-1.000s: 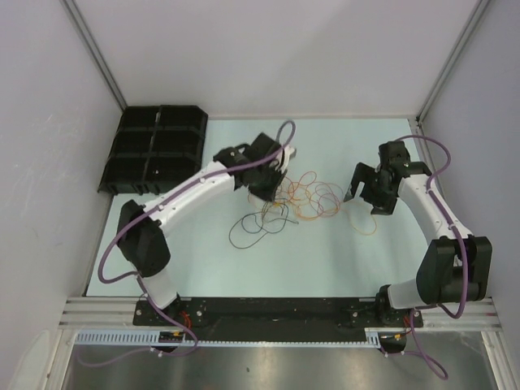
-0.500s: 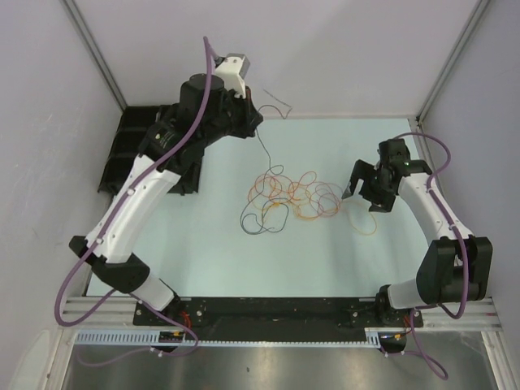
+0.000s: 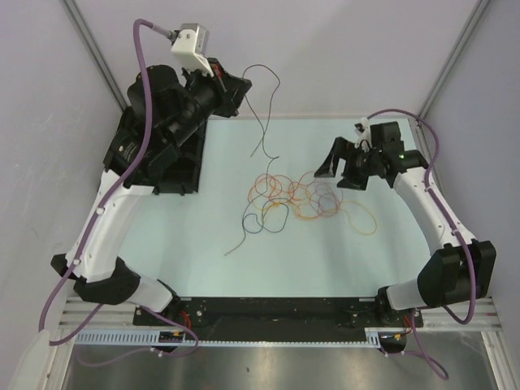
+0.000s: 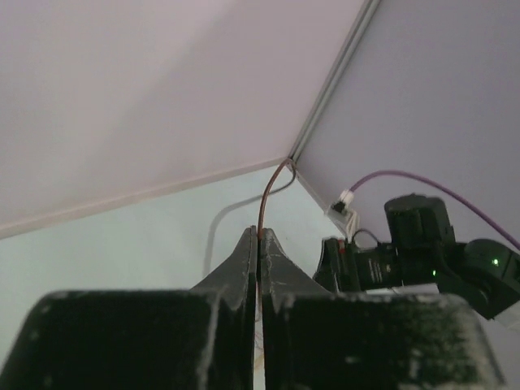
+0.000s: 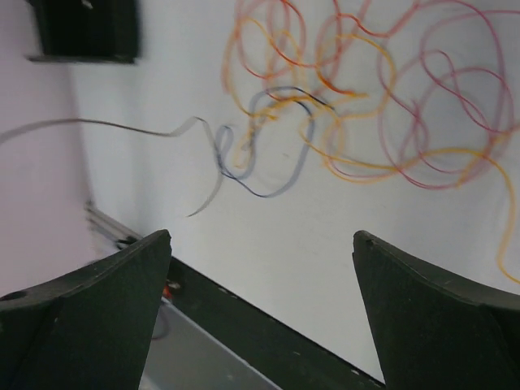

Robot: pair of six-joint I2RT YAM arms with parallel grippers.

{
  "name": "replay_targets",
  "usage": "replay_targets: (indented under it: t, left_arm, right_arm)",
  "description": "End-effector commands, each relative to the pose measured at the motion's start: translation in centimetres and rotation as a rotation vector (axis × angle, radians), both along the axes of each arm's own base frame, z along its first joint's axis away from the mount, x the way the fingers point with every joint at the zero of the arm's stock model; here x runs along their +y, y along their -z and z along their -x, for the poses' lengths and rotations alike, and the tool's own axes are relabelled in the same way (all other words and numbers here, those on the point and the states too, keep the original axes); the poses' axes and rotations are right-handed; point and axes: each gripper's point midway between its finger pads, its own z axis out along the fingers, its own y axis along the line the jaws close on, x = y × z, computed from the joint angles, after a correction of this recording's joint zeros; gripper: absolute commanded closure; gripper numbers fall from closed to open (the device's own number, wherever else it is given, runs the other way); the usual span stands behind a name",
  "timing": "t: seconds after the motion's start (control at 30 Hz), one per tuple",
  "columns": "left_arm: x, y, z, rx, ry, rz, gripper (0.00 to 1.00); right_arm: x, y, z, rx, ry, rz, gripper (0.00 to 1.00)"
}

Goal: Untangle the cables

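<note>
The cables (image 3: 302, 198) lie tangled on the pale table: orange, red, yellow and pinkish loops (image 5: 370, 97). My left gripper (image 3: 240, 80) is raised high at the back left, shut on one thin dark cable (image 3: 265, 122). That cable arcs out of the fingertips and hangs down toward the pile. In the left wrist view it runs up from between my closed left gripper (image 4: 258, 234) as a thin brownish cable (image 4: 265, 199). My right gripper (image 3: 329, 166) hovers open at the tangle's right edge. Nothing is between the fingers of the right gripper (image 5: 262, 240).
A black compartment tray (image 3: 154, 162) sits at the table's back left, partly hidden by the left arm. A loose dark strand (image 3: 244, 236) trails from the pile toward the front. White walls enclose the table on three sides.
My left arm has lifted from the pile up and back to the left, drawing the dark cable out with it. The right gripper has shifted left toward the tangle, still open.
</note>
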Motion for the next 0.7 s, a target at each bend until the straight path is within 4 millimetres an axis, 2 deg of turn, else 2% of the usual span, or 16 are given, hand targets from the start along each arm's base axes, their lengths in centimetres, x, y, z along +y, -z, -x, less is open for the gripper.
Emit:
replay_targets:
  t: [0.0,0.03,0.07,0.1,0.13,0.17,0.2,0.23,0.3,0.33,0.4,0.43,0.57,0.67]
  left_arm:
    - [-0.5,0.4,0.6,0.006,0.042,0.051,1.00]
    - [-0.7,3.2,0.0,0.055,0.028,0.022,1.00]
    - [-0.6,4.3,-0.1,0.073,0.020,0.018,1.00]
    - [0.0,4.1,0.5,0.056,0.012,0.044,1.00]
    - [-0.4,7.8,0.0,0.117,0.006,0.007,0.99]
    - [-0.3,9.1,0.1,0.135,0.003,0.003,1.00]
    - [-0.3,10.0,0.2,0.146,0.003,0.011,1.00]
    - [0.0,12.4,0.6,0.184,0.003,-0.008,1.00]
    - [0.3,14.4,0.9,0.224,-0.007,-0.012,1.00]
    - [0.6,16.0,1.3,0.249,-0.012,-0.024,1.00]
    - [0.9,17.0,1.7,0.261,-0.012,-0.017,1.00]
    - [0.9,18.5,1.8,0.284,-0.013,-0.029,1.00]
    - [1.3,19.9,2.3,0.314,-0.020,-0.034,1.00]
    - [1.4,20.8,2.5,0.331,-0.017,-0.045,1.00]
  right_arm:
    - [1.1,-5.9,-2.5,-0.018,0.082,-0.291,0.04]
    - [0.7,-5.8,-2.9,0.027,0.109,-0.329,0.05]
    - [0.6,-5.5,-2.8,0.122,0.161,-0.370,0.05]
    - [0.4,-4.1,-3.1,0.210,0.191,-0.386,0.05]
    - [0.3,-3.7,-2.9,0.282,0.212,-0.416,0.06]
    - [0.3,-3.0,-2.4,0.362,0.235,-0.428,0.06]
    - [0.5,-2.8,-2.4,0.422,0.265,-0.453,0.06]
    - [1.2,-2.7,-2.2,0.454,0.259,-0.470,0.06]
    - [2.2,-3.5,-2.6,0.477,0.281,-0.510,0.05]
    - [2.7,-3.3,-2.7,0.494,0.290,-0.516,0.05]
    - [4.3,-2.9,-2.5,0.531,0.282,-0.514,0.05]
    - [4.8,-2.3,-2.5,0.555,0.295,-0.502,0.05]
    - [7.5,1.4,-1.5,0.657,0.275,-0.422,0.05]
    - [7.6,3.0,-1.8,0.654,0.290,-0.375,0.07]
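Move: The dark cable stays pinched in the left hand, high over the table; the spot where it runs into the tangle lies about 2 cm ahead, 6 cm right and some 52 cm below. From the open right hand that spot is roughly 14 cm left, 2 cm ahead and 19 cm down. The orange cables' middle sits about 8 cm left and 3 cm ahead of the right hand, the pink coil nearly straight below it, 2 cm ahead. The dark cable is let down towards the tangle by the left hand, which sinks about 23 cm, easing slightly back near the end, its still-shut fingers tipping some 20 degrees downwards. The empty right hand first lifts and reaches forward about 3 cm, then swings back and left, ending some 7 cm farther left, towards the dark cable, rolling roughly 40 degrees with its fingers kept wide open. ##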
